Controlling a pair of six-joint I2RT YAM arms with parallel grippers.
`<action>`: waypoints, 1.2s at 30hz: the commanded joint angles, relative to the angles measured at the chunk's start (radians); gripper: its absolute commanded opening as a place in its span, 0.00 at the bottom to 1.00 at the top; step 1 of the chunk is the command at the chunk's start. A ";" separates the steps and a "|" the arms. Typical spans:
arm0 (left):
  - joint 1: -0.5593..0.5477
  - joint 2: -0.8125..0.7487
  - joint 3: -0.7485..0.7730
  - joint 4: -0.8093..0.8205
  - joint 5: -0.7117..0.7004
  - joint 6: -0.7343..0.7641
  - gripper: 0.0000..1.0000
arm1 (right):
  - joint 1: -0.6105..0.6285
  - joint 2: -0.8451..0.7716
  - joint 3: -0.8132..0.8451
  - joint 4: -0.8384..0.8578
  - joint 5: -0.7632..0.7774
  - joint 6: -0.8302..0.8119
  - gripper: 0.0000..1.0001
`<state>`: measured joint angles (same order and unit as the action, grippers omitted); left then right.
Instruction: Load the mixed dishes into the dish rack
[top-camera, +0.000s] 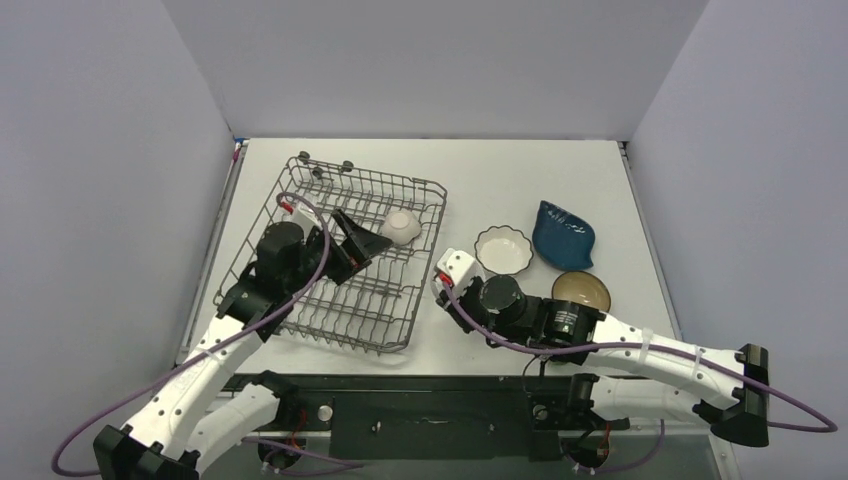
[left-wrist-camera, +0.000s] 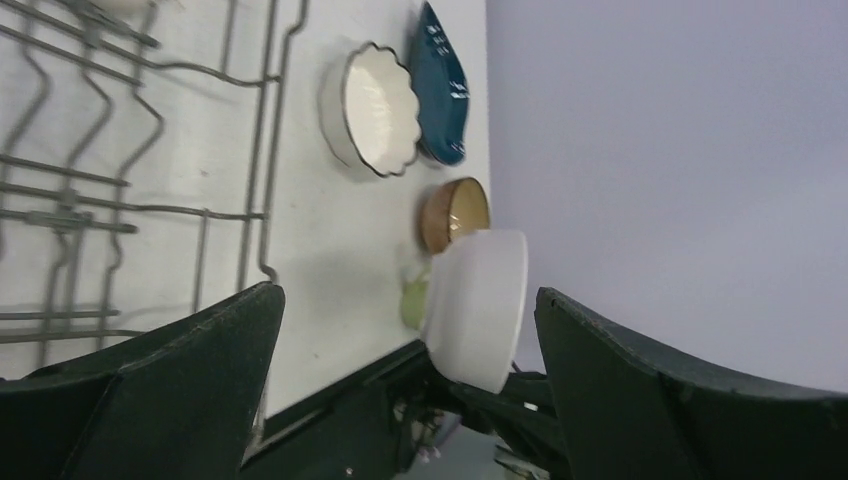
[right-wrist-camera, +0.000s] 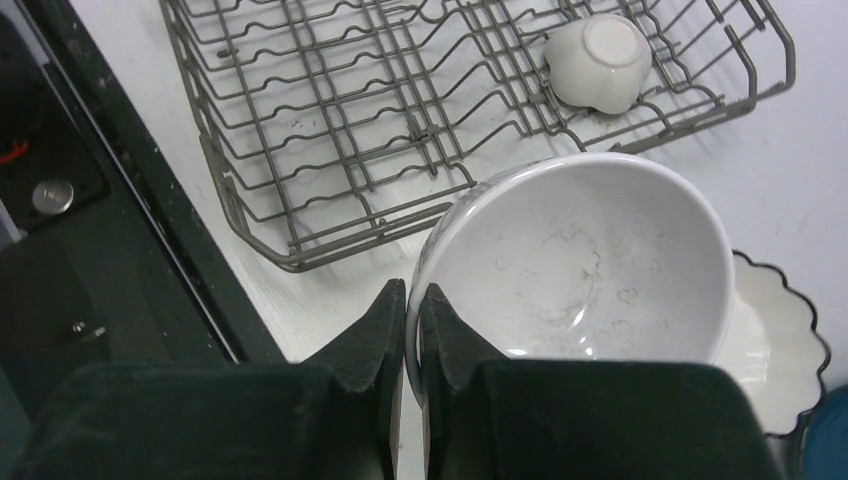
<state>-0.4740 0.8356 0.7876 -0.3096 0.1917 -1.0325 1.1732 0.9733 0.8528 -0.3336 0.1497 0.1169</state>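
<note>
The grey wire dish rack (top-camera: 395, 300) lies left of centre. A small pale lobed dish (top-camera: 400, 226) rests upside down in its far right corner. My left gripper (top-camera: 356, 246) hangs open and empty above the rack's middle. Just off the rack's right side, my right gripper (right-wrist-camera: 412, 300) is shut on the rim of the plain white bowl (right-wrist-camera: 575, 270), which is lifted and tilted. On the table to the right sit the white scalloped bowl (top-camera: 502, 250), the dark blue dish (top-camera: 562, 235) and the brown bowl (top-camera: 581, 291). The light green mug (left-wrist-camera: 414, 302) shows only in the left wrist view.
The black mounting bar (top-camera: 420, 410) runs along the table's near edge below the rack. Grey walls close in the left, back and right. The right arm (top-camera: 640, 350) stretches low across the table in front of the brown bowl.
</note>
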 joint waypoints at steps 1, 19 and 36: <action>0.011 0.048 -0.007 0.191 0.320 -0.156 0.97 | 0.009 -0.019 0.024 0.096 -0.112 -0.252 0.00; -0.292 0.203 0.042 0.245 0.156 -0.092 1.00 | 0.009 -0.063 0.043 0.068 -0.273 -0.358 0.00; -0.308 0.232 0.060 0.272 0.185 -0.089 0.64 | 0.009 -0.067 0.029 0.089 -0.271 -0.367 0.00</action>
<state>-0.7780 1.0653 0.7921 -0.0700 0.3618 -1.1404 1.1790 0.9161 0.8539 -0.3218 -0.1131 -0.2283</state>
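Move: The white bowl, already pinched by its rim in the right gripper, has its middle about 17 cm to the left hand's right, 4 cm back and 4 cm lower; from the right hand it is 5 cm ahead and 3 cm right. The left gripper is roughly 10 cm ahead, 13 cm left and 4 cm above the right hand. From the left hand, the small upturned dish in the rack is some 15 cm ahead, 5 cm right, 19 cm down. Bring the left gripper about 11 cm right and 6 cm back to the held white bowl, turning it some 25 degrees clockwise; set its open fingers astride the bowl's left rim, one inside, one outside, then close them about a third. Meanwhile draw the right hand back 3 cm, turn it about 20 degrees counter-clockwise, then lift 2 cm, keeping its pinch on the rim. ##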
